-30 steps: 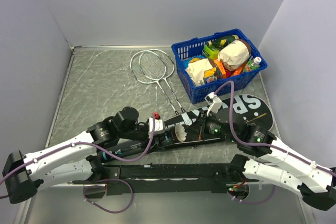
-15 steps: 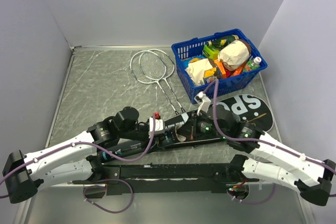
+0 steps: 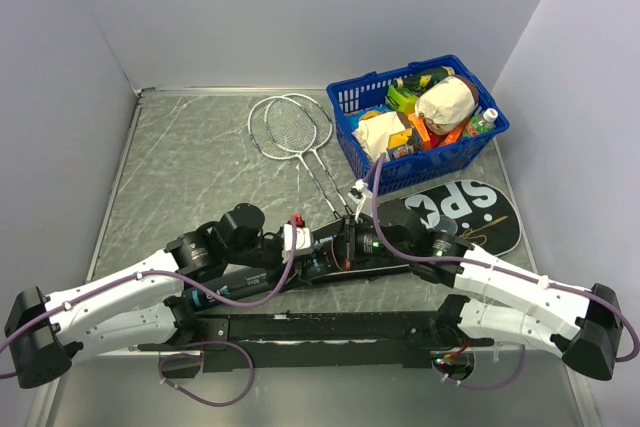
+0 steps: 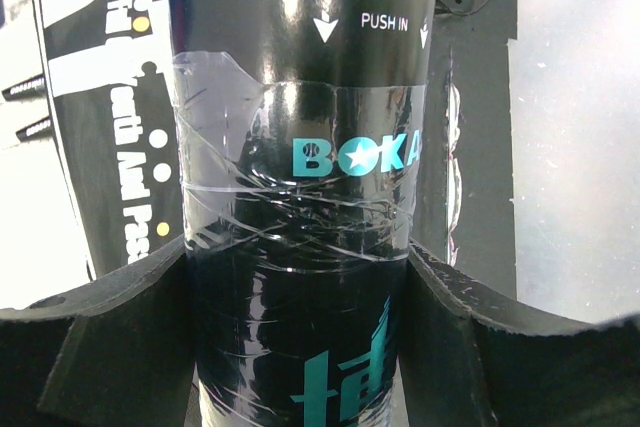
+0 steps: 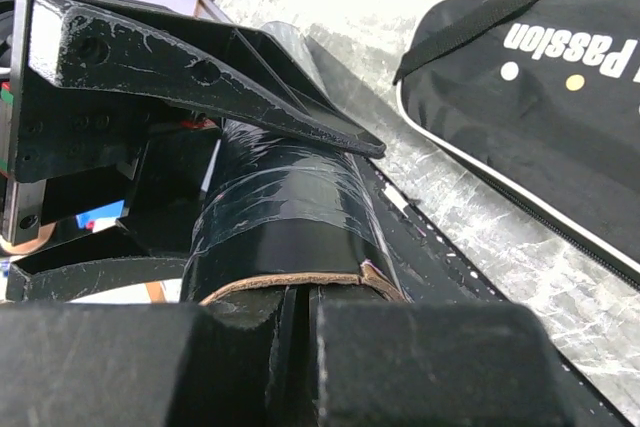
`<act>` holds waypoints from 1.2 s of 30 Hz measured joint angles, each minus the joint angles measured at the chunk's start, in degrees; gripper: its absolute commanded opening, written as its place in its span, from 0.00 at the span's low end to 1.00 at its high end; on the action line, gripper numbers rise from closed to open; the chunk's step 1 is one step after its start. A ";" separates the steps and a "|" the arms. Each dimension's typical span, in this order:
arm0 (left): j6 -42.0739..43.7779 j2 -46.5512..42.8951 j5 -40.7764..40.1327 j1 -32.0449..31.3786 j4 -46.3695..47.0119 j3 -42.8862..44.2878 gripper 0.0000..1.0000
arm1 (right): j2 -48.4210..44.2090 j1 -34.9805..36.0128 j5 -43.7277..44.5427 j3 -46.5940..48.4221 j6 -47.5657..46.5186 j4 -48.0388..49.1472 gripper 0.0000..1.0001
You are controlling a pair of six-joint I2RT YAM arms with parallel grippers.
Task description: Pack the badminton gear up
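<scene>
A long dark tube (image 3: 322, 245) (image 4: 300, 177) lettered "BOKA" lies across the table's middle, and my left gripper (image 3: 298, 243) (image 4: 300, 252) is shut on it with a finger on each side. My right gripper (image 3: 352, 240) (image 5: 300, 322) is shut and sits right at the tube's brown-rimmed open end (image 5: 290, 282). The black racket bag (image 3: 470, 212) (image 5: 540, 77) lies flat to the right, under my right arm. Two thin silver-white rackets (image 3: 290, 127) lie crossed at the back centre, their handles pointing toward the tube.
A blue plastic basket (image 3: 440, 165) full of groceries stands at the back right, just behind the bag. Grey walls close in the left, back and right sides. The black mounting bar (image 3: 320, 327) spans the near edge between the arm bases.
My right arm has swung left over the bag to the tube's open end while its jaws stayed shut. A white shuttlecock seen at the tube's mouth earlier no longer shows. The left arm stayed still.
</scene>
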 measured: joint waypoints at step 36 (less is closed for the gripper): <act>-0.26 0.85 -5.29 -0.13 0.96 0.33 0.01 | -4.55 -36.79 27.45 9.31 -10.45 -40.65 0.65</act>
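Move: My right fingers are nearly shut at the mouth of the shuttlecock tube, which starts about 2 cm to their left. The clear tube lid lies on the racket bag, about 15 cm ahead, 27 cm to the right and 16 cm below. The bag's middle is 12 cm ahead, 13 cm right, 18 cm down; the blue basket some 38 cm ahead and 21 cm right. From my left hand the lid is about 15 cm ahead, 37 cm right. I open my right fingers from nearly shut to about two-thirds wide and back them out of the tube's mouth to the right, rising some 5 cm at first, then swinging forward and sinking over the racket bag towards the clear lid, about 25 cm right in all. The wrist turns some 50 degrees clockwise, bringing the fingers to point forward and down. My left hand keeps its grip on the tube. ##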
